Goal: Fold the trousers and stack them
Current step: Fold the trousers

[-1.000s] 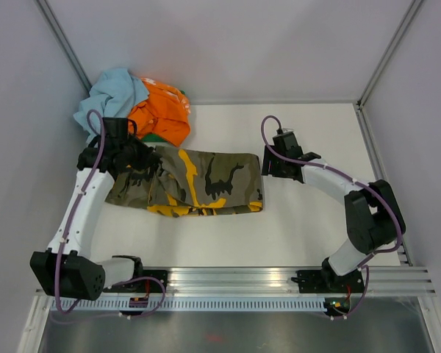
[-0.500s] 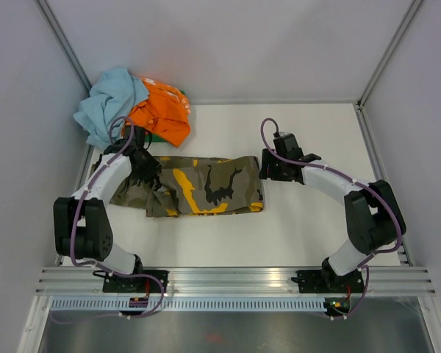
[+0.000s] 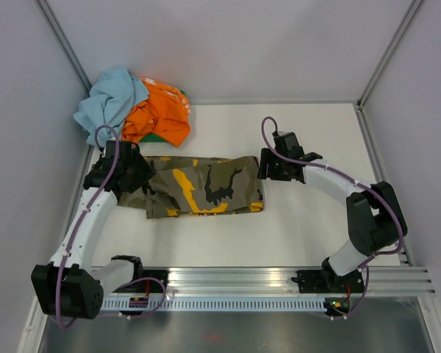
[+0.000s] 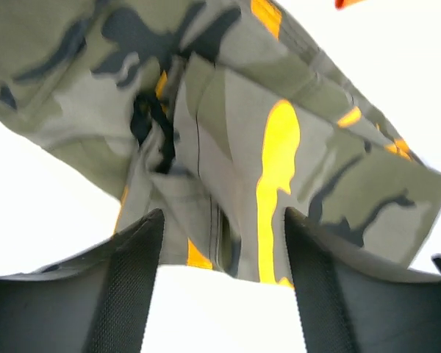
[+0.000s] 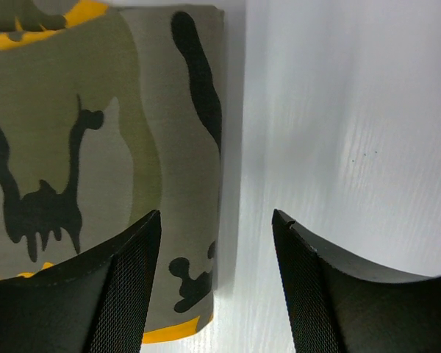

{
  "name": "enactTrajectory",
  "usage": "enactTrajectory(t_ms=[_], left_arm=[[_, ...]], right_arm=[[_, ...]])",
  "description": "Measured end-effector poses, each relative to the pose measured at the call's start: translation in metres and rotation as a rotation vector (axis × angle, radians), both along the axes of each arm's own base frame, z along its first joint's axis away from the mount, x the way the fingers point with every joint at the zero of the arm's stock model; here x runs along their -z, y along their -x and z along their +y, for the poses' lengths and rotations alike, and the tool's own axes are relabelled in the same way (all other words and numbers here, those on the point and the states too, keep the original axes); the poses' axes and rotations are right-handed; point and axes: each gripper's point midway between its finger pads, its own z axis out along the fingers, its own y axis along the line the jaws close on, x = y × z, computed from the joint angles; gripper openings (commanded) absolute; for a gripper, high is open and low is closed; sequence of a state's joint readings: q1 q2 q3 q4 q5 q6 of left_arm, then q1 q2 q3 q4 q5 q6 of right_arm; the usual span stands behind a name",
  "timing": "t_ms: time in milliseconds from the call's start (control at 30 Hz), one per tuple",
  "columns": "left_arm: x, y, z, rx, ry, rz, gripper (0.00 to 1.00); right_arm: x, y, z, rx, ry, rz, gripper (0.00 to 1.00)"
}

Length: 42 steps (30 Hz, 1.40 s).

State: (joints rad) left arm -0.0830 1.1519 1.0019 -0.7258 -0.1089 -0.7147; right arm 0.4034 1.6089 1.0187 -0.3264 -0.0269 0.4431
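Observation:
The camouflage trousers (image 3: pixel 206 187) lie folded into a long strip across the middle of the white table. At the strip's bunched left end is my left gripper (image 3: pixel 141 179). In the left wrist view it (image 4: pixel 222 220) stands open over the rumpled cloth (image 4: pixel 228 132), with nothing between the fingers. My right gripper (image 3: pixel 264 170) hovers at the strip's right end. The right wrist view shows it (image 5: pixel 214 220) open, straddling the straight right edge of the trousers (image 5: pixel 95 147) without gripping it.
A heap of other clothes sits in the back left corner: a light blue cloth (image 3: pixel 110 99) and an orange garment (image 3: pixel 162 114). Grey walls close the table on three sides. An aluminium rail (image 3: pixel 235 283) runs along the near edge.
My left gripper has opened and let go of the trousers' left end, and the left arm has shifted. The strip is now narrower and lies flatter. The right gripper has barely moved.

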Motion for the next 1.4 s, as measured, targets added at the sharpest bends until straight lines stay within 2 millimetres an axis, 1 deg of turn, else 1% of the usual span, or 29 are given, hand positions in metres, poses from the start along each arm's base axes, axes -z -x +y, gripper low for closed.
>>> enactTrajectory(t_ms=[33,100,200,267,300,367,433,500,633,733,800,900,967,1033,1067,1100,1133,1167,1233,1267,1333,1367,1400], left_arm=[[0.0,0.007,-0.003,0.008,0.009,-0.006,0.58],[0.011,0.022,-0.008,0.031,0.02,0.01,0.52],[0.049,0.044,-0.016,0.055,0.039,0.119,0.51],[0.076,0.058,-0.019,0.059,0.046,0.21,0.5],[0.086,0.063,-0.02,0.058,0.047,0.25,0.5],[0.098,0.065,-0.021,0.058,0.044,0.295,0.49],[0.105,0.06,-0.024,0.067,0.04,0.318,0.49],[0.108,0.053,-0.03,0.084,0.027,0.334,0.49],[0.106,0.027,-0.045,0.126,-0.001,0.32,0.49],[0.108,0.014,-0.052,0.138,-0.021,0.312,0.52],[0.114,0.012,-0.052,0.139,-0.036,0.325,0.59],[0.127,0.014,-0.046,0.124,-0.073,0.364,0.61],[0.135,0.016,-0.042,0.115,-0.095,0.389,0.6],[0.14,0.017,-0.04,0.11,-0.11,0.409,0.5],[0.141,0.018,-0.038,0.107,-0.117,0.414,0.32],[0.141,0.019,-0.038,0.102,-0.119,0.415,0.25],[0.14,0.019,-0.037,0.101,-0.123,0.413,0.22],[0.138,0.019,-0.036,0.1,-0.126,0.411,0.15],[0.131,0.021,-0.034,0.095,-0.128,0.399,0.07],[0.124,0.023,-0.033,0.089,-0.129,0.384,0.02],[0.107,0.023,-0.032,0.077,-0.121,0.338,0.02],[0.094,0.023,-0.032,0.067,-0.109,0.296,0.02],[0.085,0.023,-0.031,0.057,-0.1,0.265,0.02]], right_arm=[[-0.004,-0.002,0.002,-0.004,-0.006,-0.004,0.69],[-0.012,-0.006,0.007,-0.016,-0.026,-0.02,0.69],[-0.023,-0.012,0.015,-0.034,-0.052,-0.042,0.68],[-0.027,-0.013,0.019,-0.043,-0.063,-0.047,0.68],[-0.027,-0.012,0.02,-0.048,-0.067,-0.046,0.68],[-0.027,-0.01,0.023,-0.057,-0.072,-0.042,0.68],[-0.027,-0.009,0.026,-0.064,-0.077,-0.039,0.68],[-0.027,-0.008,0.027,-0.066,-0.081,-0.037,0.68],[-0.027,-0.007,0.028,-0.065,-0.084,-0.036,0.68],[-0.027,-0.007,0.028,-0.064,-0.085,-0.035,0.68],[-0.027,-0.007,0.028,-0.064,-0.084,-0.034,0.68],[-0.025,-0.007,0.028,-0.066,-0.083,-0.031,0.68],[-0.023,-0.006,0.028,-0.065,-0.08,-0.025,0.68],[-0.02,-0.006,0.028,-0.066,-0.077,-0.019,0.69],[-0.02,-0.006,0.028,-0.065,-0.077,-0.018,0.68],[-0.02,-0.006,0.028,-0.066,-0.076,-0.017,0.68],[-0.019,-0.006,0.028,-0.065,-0.076,-0.017,0.68],[-0.019,-0.006,0.028,-0.065,-0.076,-0.017,0.68],[-0.019,-0.006,0.028,-0.065,-0.076,-0.017,0.68],[-0.019,-0.006,0.028,-0.065,-0.076,-0.016,0.68],[-0.018,-0.006,0.028,-0.067,-0.077,-0.013,0.69],[-0.017,-0.006,0.029,-0.069,-0.079,-0.01,0.68],[-0.016,-0.005,0.029,-0.071,-0.08,-0.006,0.68]])
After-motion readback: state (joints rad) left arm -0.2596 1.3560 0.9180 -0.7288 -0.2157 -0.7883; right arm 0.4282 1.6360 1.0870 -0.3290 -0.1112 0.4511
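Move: The rumpled flap at the left end of the trousers' top layer lies some 14 cm below the left hand, about 4 cm to its right and 2 cm back. A black cord lies on the cloth straight below the hand, 1 cm to its left. The orange garment is roughly 23 cm ahead and 1 cm right, the trousers' right edge 34 cm right and 2 cm ahead. From the right hand the flap lies about 30 cm left, 4 cm back and 5 cm lower. The rumpled flap is what the left hand goes for: it swings back and down about 10 cm, works forward and right just above the cloth, then sinks another 3 cm, wrist tipping some 20 degrees steeper. Its half-open fingers shut, pinch the flap and start lifting it. The right hand, still open over the right edge, shifts 3 cm left and slightly up. ##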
